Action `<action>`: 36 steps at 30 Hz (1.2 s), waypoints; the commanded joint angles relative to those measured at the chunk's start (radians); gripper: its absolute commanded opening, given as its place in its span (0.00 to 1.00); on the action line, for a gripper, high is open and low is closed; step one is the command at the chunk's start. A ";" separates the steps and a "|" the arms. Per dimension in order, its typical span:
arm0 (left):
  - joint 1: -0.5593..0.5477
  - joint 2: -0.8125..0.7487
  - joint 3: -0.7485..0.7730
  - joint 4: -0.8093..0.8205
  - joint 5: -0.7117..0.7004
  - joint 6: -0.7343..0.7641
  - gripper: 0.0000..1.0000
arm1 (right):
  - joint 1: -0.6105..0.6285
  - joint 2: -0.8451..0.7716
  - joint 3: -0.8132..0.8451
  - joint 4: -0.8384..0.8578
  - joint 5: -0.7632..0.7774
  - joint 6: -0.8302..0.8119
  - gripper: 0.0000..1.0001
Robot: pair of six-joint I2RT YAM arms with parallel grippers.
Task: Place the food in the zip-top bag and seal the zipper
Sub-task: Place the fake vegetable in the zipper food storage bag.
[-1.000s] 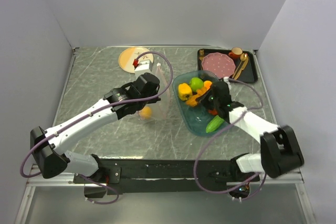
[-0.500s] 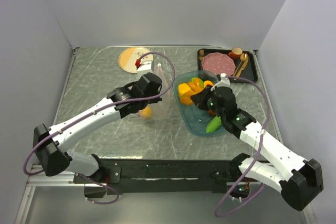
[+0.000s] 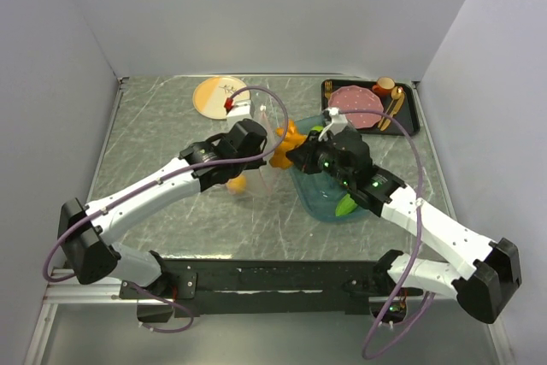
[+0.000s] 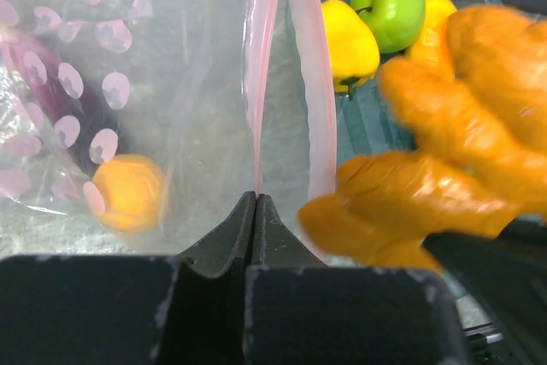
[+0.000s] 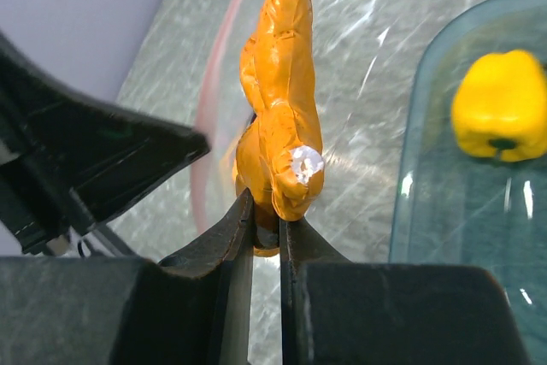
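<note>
My left gripper (image 4: 257, 198) is shut on one pink zipper (image 4: 259, 83) strip of the clear zip-top bag (image 4: 171, 83), holding its mouth up; the other strip (image 4: 309, 83) bows away. Inside the bag lie an orange piece (image 4: 128, 192) and something purple (image 4: 53, 104). My right gripper (image 5: 267, 232) is shut on a knobbly orange food piece (image 5: 282, 117), which hangs just right of the bag's mouth (image 3: 265, 117), above the table. A yellow pepper (image 4: 349, 40), a green apple (image 4: 391, 8) and a green cucumber (image 3: 346, 205) remain in the teal tray (image 3: 318, 204).
A black tray (image 3: 412, 121) with a pink plate (image 3: 357, 102) and brown items stands at the back right. A round beige plate (image 3: 214, 96) lies at the back left. Grey walls close in the table on three sides.
My right gripper has lifted the orange piece out of the teal tray and carried it left to the bag's mouth. The left gripper has kept hold of the bag almost in place.
</note>
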 commanded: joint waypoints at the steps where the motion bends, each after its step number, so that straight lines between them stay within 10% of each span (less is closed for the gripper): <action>1: 0.004 0.008 0.027 0.021 0.013 -0.006 0.01 | 0.029 0.002 0.052 0.035 -0.023 -0.015 0.00; 13: 0.004 -0.024 0.036 0.036 0.036 -0.002 0.01 | 0.054 0.203 0.147 -0.066 -0.098 -0.059 0.02; 23: 0.004 -0.050 0.036 0.030 0.032 0.004 0.01 | 0.052 0.221 0.174 -0.065 -0.124 -0.061 0.63; 36: 0.005 -0.056 0.033 0.006 -0.005 -0.003 0.01 | -0.154 -0.032 0.048 -0.154 0.125 0.046 0.78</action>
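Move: The orange fake vegetable is already in the right fingers. The open bag mouth it goes to lies about 6 cm to the left, 3 cm ahead and 5 cm below them. The round orange fruit inside the bag is roughly 17 cm left, 2 cm back and 14 cm down, and the yellow pepper in the tub some 8 cm straight ahead, 15 cm down. From the left hand, already pinching the bag's lip, the mouth is about 3 cm ahead, 3 cm right and slightly below. The orange vegetable is carried by the right hand to the left, then down into the bag mouth, each about 5 cm, with the fingers dipping and swinging counter-clockwise some 10 degrees. There the right fingers open wide to let go, and the hand backs out to the right and up, away from the bag, by about 6 cm each way, undoing the turn. The left fingers keep their pinch on the bag's lip. ##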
